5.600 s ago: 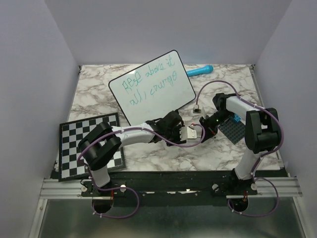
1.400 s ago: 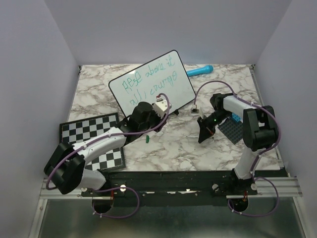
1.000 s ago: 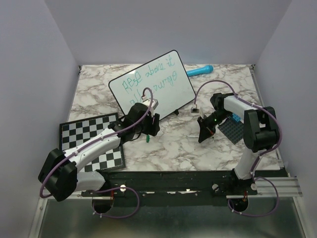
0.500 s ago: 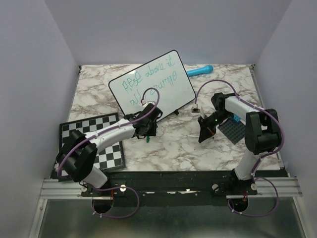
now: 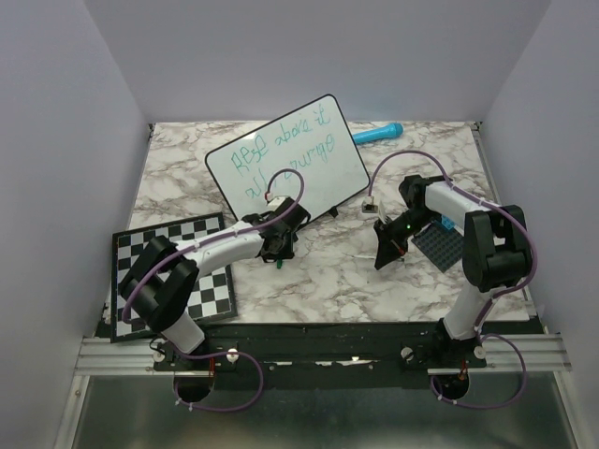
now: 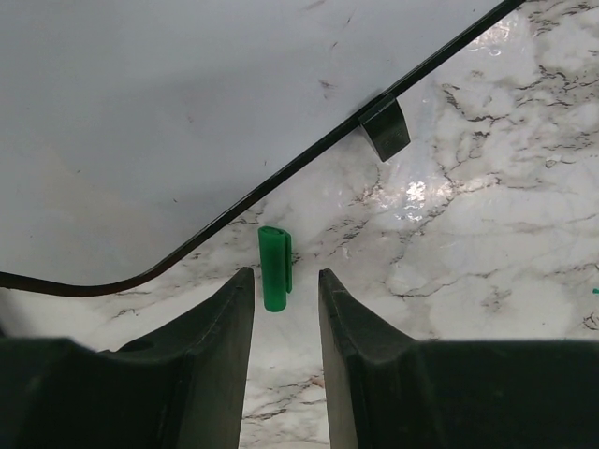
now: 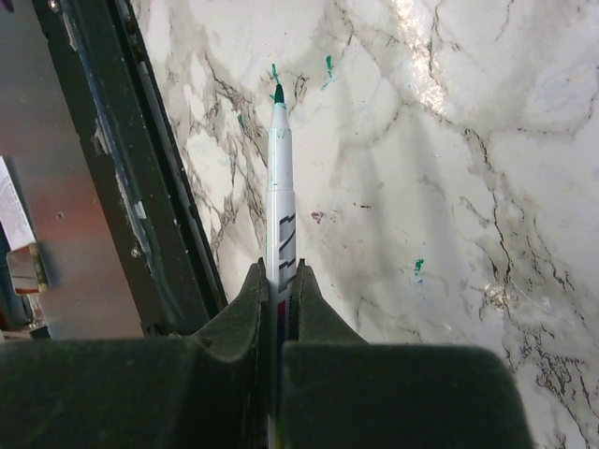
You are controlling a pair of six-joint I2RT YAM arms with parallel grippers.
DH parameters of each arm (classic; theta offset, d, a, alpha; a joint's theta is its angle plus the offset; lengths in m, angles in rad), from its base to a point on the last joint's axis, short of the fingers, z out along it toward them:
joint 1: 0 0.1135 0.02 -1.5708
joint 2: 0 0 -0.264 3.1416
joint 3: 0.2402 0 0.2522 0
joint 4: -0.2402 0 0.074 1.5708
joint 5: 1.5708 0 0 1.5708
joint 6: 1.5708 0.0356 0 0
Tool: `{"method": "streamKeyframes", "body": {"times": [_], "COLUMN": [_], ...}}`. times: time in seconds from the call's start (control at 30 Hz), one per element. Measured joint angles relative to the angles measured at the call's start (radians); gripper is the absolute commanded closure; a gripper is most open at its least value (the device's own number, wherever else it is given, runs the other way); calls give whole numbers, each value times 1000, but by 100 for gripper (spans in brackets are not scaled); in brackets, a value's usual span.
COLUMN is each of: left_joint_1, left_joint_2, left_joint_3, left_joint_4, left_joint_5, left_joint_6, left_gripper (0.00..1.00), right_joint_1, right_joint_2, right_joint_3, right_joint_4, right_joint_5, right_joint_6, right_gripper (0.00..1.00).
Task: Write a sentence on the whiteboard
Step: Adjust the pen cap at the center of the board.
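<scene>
The whiteboard (image 5: 285, 161) stands tilted at the back of the table, with the sentence (image 5: 284, 150) on it in two lines of green handwriting. In the left wrist view its lower rim (image 6: 281, 178) and one black foot (image 6: 386, 129) show. A short green marker cap (image 6: 275, 268) lies on the marble just in front of the board (image 5: 279, 263). My left gripper (image 6: 285, 281) is open, low over the table, and the cap's near end lies between its tips, untouched on the right side. My right gripper (image 7: 281, 273) is shut on a white marker (image 7: 280, 187) with a bare green tip, pointing at the table.
A black-and-white checkerboard (image 5: 140, 251) lies front left under the left arm. A blue object (image 5: 377, 134) lies at the back right. A dark studded plate (image 5: 440, 245) and a small white piece (image 5: 371, 203) sit near the right arm. Green ink specks (image 7: 418, 266) dot the marble.
My left arm has swung left from beside the right gripper to the green cap, and its jaws have narrowed around the cap's end. The right arm and marker stayed still.
</scene>
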Motion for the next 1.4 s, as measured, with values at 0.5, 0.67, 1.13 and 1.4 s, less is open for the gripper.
{"method": "streamKeyframes", "body": {"times": [0.5,0.67,1.13,1.4], "left_joint_1": [-30,-58,-87,-94], "left_joint_2": [108,79,-124,-173], "left_joint_3": [18,-23,-314,-407], "left_joint_4": [-23,3,305,389], "left_joint_5": [-77,-95,89,121], "left_joint_6": [-134,-237,-779,-1036], "left_gripper": [85,91,90,90], "right_joint_1": [0,1,204,297], "right_joint_2": [-18,-35,-50,-58], "right_joint_3": [-1,-5,-72,-73], "right_joint_4": [-2,-2,132,288], "right_joint_5": [-10,-15,-18,-52], "right_joint_6": [-1,-1,85,291], "right_gripper": [99,99,99,99]}}
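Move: Just under the left fingers, about 3 cm down and straight below, lies the green pen cap. From that hand the whiteboard's near bracket is some 6 cm ahead and 4 cm to the right, and the checkerboard's middle about 25 cm to the left and 3 cm back. The right hand, already holding the marker, has the cap roughly 25 cm to its left, a couple of centimetres farther out and 5 cm lower. Sinking about 3 cm onto the green cap, the left hand closes its fingers on it, then draws it back and to the right, some 5 cm each way, staying low while twisting about 60 degrees counter-clockwise. The right hand waits, then swings the marker about 8 cm left and 3 cm back towards the cap, keeping its grip. ##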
